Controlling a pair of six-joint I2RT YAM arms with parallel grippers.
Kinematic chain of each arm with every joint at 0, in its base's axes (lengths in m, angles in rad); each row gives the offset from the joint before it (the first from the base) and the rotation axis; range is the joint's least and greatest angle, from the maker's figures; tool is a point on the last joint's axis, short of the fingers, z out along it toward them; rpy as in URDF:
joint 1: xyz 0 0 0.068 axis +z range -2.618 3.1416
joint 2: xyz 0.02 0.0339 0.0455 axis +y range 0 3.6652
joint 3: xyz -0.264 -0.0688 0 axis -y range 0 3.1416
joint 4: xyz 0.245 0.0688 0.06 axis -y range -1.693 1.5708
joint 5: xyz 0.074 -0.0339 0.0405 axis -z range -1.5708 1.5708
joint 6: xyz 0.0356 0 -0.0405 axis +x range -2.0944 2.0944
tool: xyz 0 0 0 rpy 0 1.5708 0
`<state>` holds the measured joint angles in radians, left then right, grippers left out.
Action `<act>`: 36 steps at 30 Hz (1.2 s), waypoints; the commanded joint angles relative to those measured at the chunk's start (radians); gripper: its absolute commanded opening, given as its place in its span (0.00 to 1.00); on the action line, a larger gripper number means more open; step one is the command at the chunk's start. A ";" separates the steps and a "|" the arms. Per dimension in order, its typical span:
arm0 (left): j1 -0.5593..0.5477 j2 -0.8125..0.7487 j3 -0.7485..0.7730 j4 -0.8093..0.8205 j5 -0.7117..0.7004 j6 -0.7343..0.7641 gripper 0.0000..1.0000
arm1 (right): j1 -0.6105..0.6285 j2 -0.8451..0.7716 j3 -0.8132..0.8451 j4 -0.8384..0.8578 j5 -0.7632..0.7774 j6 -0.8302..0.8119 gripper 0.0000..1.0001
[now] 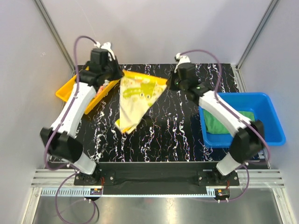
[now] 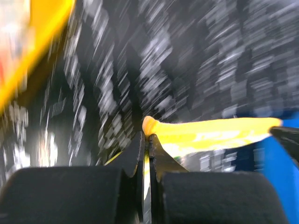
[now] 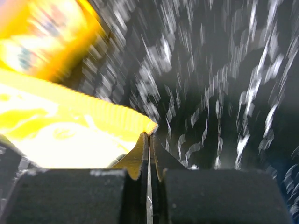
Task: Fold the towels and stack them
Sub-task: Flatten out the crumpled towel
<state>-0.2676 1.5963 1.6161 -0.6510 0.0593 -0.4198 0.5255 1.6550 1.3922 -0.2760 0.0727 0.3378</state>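
Note:
A yellow towel with white pattern (image 1: 136, 95) hangs stretched between both grippers above the black marbled table (image 1: 177, 135), its lower corner drooping toward the front. My left gripper (image 1: 119, 73) is shut on its left top corner, seen pinched in the left wrist view as yellow towel (image 2: 210, 135) at the left gripper (image 2: 148, 138). My right gripper (image 1: 169, 83) is shut on the right top corner; the yellow towel (image 3: 60, 130) meets the right gripper (image 3: 149, 136). A green towel (image 1: 219, 123) lies in the blue bin (image 1: 266, 116). A white printed towel (image 1: 103, 86) peeks from the yellow tray (image 1: 67, 91).
The yellow tray stands at the back left under my left arm. At the right edge of the table, the blue bin lies partly under my right arm. Grey walls close the back and sides.

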 commanded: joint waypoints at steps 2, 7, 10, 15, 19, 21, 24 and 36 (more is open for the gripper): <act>-0.044 -0.128 0.190 -0.059 0.076 0.119 0.00 | 0.001 -0.236 0.148 -0.027 0.003 -0.163 0.00; -0.206 -0.281 0.191 -0.136 0.056 0.199 0.00 | 0.030 -0.426 0.156 -0.174 -0.111 -0.174 0.00; -0.264 -0.433 0.090 -0.101 0.046 0.155 0.00 | 0.053 -0.625 0.025 -0.173 -0.160 -0.160 0.00; -0.352 -0.588 0.028 -0.038 0.212 0.078 0.00 | 0.056 -0.883 -0.059 -0.209 -0.266 -0.096 0.00; -0.415 -0.621 -0.002 0.022 0.297 -0.003 0.00 | 0.056 -1.012 -0.113 -0.140 -0.330 0.001 0.00; -0.426 -0.605 0.001 0.022 0.304 -0.014 0.00 | 0.054 -1.043 -0.130 -0.124 -0.323 0.018 0.00; -0.429 -0.573 0.005 0.021 0.263 0.004 0.00 | 0.056 -1.019 -0.128 -0.124 -0.252 -0.022 0.00; -0.161 -0.112 0.146 0.042 0.105 0.162 0.00 | -0.123 -0.405 -0.013 0.072 -0.051 -0.221 0.00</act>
<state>-0.4900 1.3865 1.7329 -0.6895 0.2134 -0.3122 0.4969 1.1149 1.3472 -0.3168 0.0147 0.1692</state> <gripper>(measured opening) 0.026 0.011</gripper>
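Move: Below and between the two hands, which already hold the yellow towel up by two corners, lies the bare middle of the table: about 4 cm back, 15 cm right and 26 cm down from the left hand, and 4 cm back, 6 cm left and 20 cm down from the right. The yellow bin is some 12 cm ahead, 17 cm left and 22 cm below the left hand. The blue bin is roughly 9 cm back, 35 cm right and 18 cm below the right. Flinging the yellow towel open, both hands keep their corners pinched and sweep together back towards the bases by about 27 cm while climbing over 20 cm, fingertips tipping up, and drift right. Then they reverse and swing forward again some 17 cm, sinking 8 or 9 cm, with the tilt easing. ##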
